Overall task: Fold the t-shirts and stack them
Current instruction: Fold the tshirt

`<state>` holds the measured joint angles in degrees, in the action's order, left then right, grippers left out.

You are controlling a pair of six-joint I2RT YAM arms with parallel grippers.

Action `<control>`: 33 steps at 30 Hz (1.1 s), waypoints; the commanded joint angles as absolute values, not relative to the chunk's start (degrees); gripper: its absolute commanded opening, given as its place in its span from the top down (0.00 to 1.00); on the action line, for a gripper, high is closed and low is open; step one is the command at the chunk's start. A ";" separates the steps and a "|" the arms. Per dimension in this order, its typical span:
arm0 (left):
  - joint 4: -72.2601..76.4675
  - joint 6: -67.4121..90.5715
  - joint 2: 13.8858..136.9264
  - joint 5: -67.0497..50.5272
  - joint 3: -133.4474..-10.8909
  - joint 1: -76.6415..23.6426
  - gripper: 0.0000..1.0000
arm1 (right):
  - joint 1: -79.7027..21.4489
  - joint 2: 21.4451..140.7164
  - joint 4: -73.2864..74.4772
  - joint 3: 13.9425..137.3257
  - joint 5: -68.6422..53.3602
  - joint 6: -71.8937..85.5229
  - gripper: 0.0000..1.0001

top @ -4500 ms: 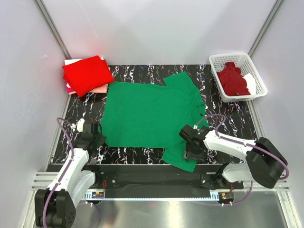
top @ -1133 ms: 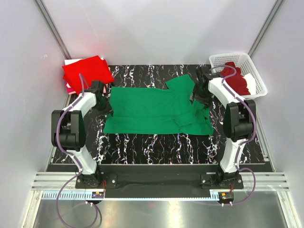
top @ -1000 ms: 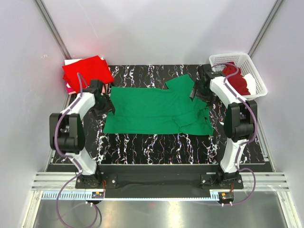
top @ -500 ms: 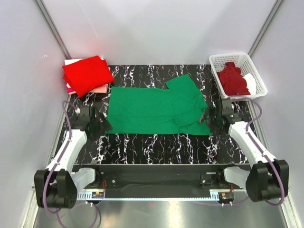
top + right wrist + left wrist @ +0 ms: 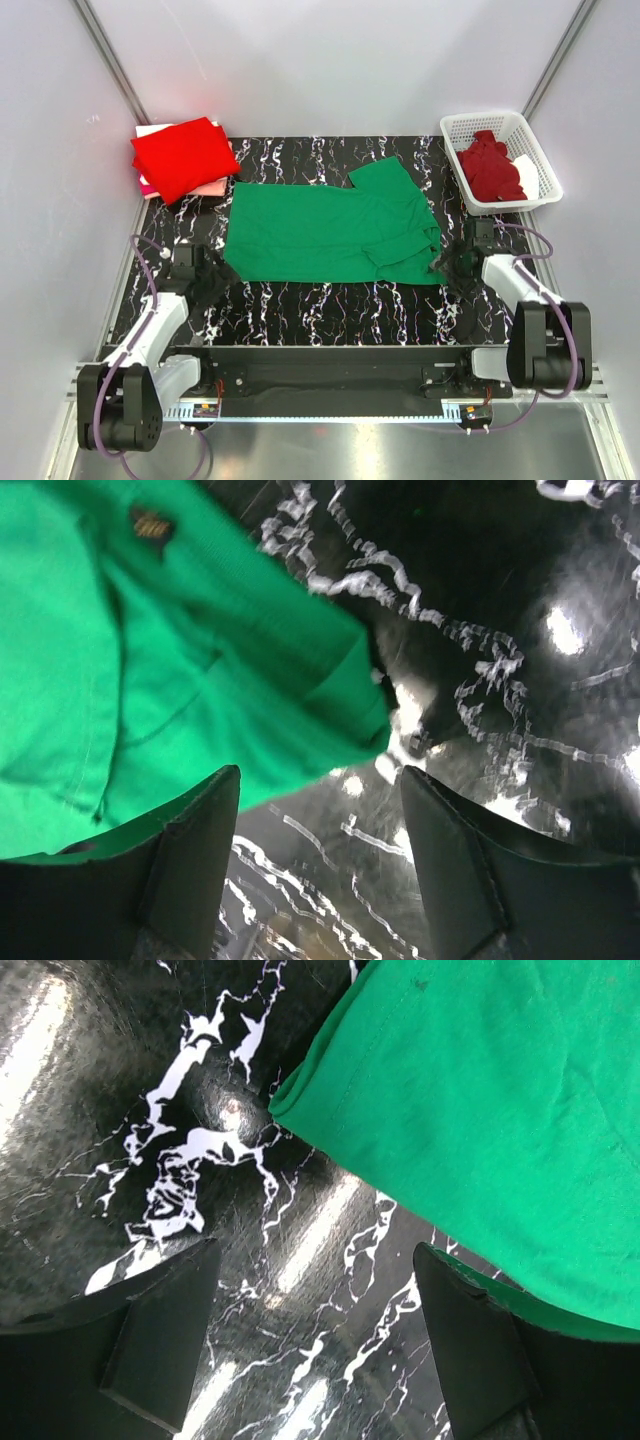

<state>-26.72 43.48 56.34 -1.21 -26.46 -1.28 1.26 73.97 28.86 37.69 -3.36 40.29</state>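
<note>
An emerald green t-shirt lies with its near edge and near sleeve folded in on the black marbled table, one sleeve pointing back. My left gripper hovers open just off its near left corner. In the left wrist view that gripper has only table between its fingers, with the green t-shirt's corner ahead and to the right. My right gripper stands open by the near right sleeve. The right wrist view shows this gripper empty, the green t-shirt's sleeve hem just ahead. A bright red folded t-shirt tops a pink one at the back left.
A white lattice basket at the back right holds a crumpled maroon t-shirt and something white. Grey walls close in the table on three sides. The arms' black base rail runs along the near edge.
The green t-shirt has gone from spread flat to having its near edge and near sleeve folded in. In the last second both grippers drew back to its near corners, empty.
</note>
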 commanded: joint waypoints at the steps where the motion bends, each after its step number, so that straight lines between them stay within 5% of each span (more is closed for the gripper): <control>1: -19.78 45.44 56.51 -0.09 -25.05 -0.97 0.16 | 2.90 76.46 24.09 37.79 -4.92 39.29 0.28; 17: -11.43 47.81 66.17 3.16 -25.13 -0.97 0.30 | 5.01 82.44 21.27 39.11 -7.30 38.23 0.74; 20: -10.29 47.55 69.25 3.60 -26.71 -0.97 0.51 | 5.18 82.97 21.44 39.46 -7.65 37.71 0.89; 22: -10.63 47.20 71.44 4.39 -27.86 -0.97 0.83 | 5.54 83.84 22.32 40.34 -6.86 37.09 1.00; 24: -11.68 46.85 71.89 4.57 -29.61 -0.97 1.00 | 6.32 84.46 24.59 41.48 -5.20 36.39 1.00; 33: -25.48 50.36 56.09 7.04 -27.34 -1.14 1.00 | 9.76 82.35 29.88 44.30 2.90 34.45 1.00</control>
<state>-21.06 48.71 60.97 3.57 -28.18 -1.41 9.02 84.03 27.49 42.54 -2.98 35.83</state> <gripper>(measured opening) 0.019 0.033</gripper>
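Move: The folded t-shirt's near-left corner lies about 5 cm ahead of the left gripper, 1 cm to its left and 3 cm below; the red shirt pile is some 33 cm ahead and 10 cm left. From the right gripper, the near-right corner is about 2 cm ahead, 1 cm right and 2 cm below. The folded sleeve flap sits roughly 9 cm ahead and 12 cm left, the laundry basket some 33 cm ahead and 15 cm right. Reach the left gripper forward about 5 cm, sinking some 2 cm, and shut it on the near-left corner; then draw it back and up by a couple of centimetres. Meanwhile ease the right gripper forward and down, closing gradually to pinch the near-right corner, then pull that corner about 3 cm to the right. ##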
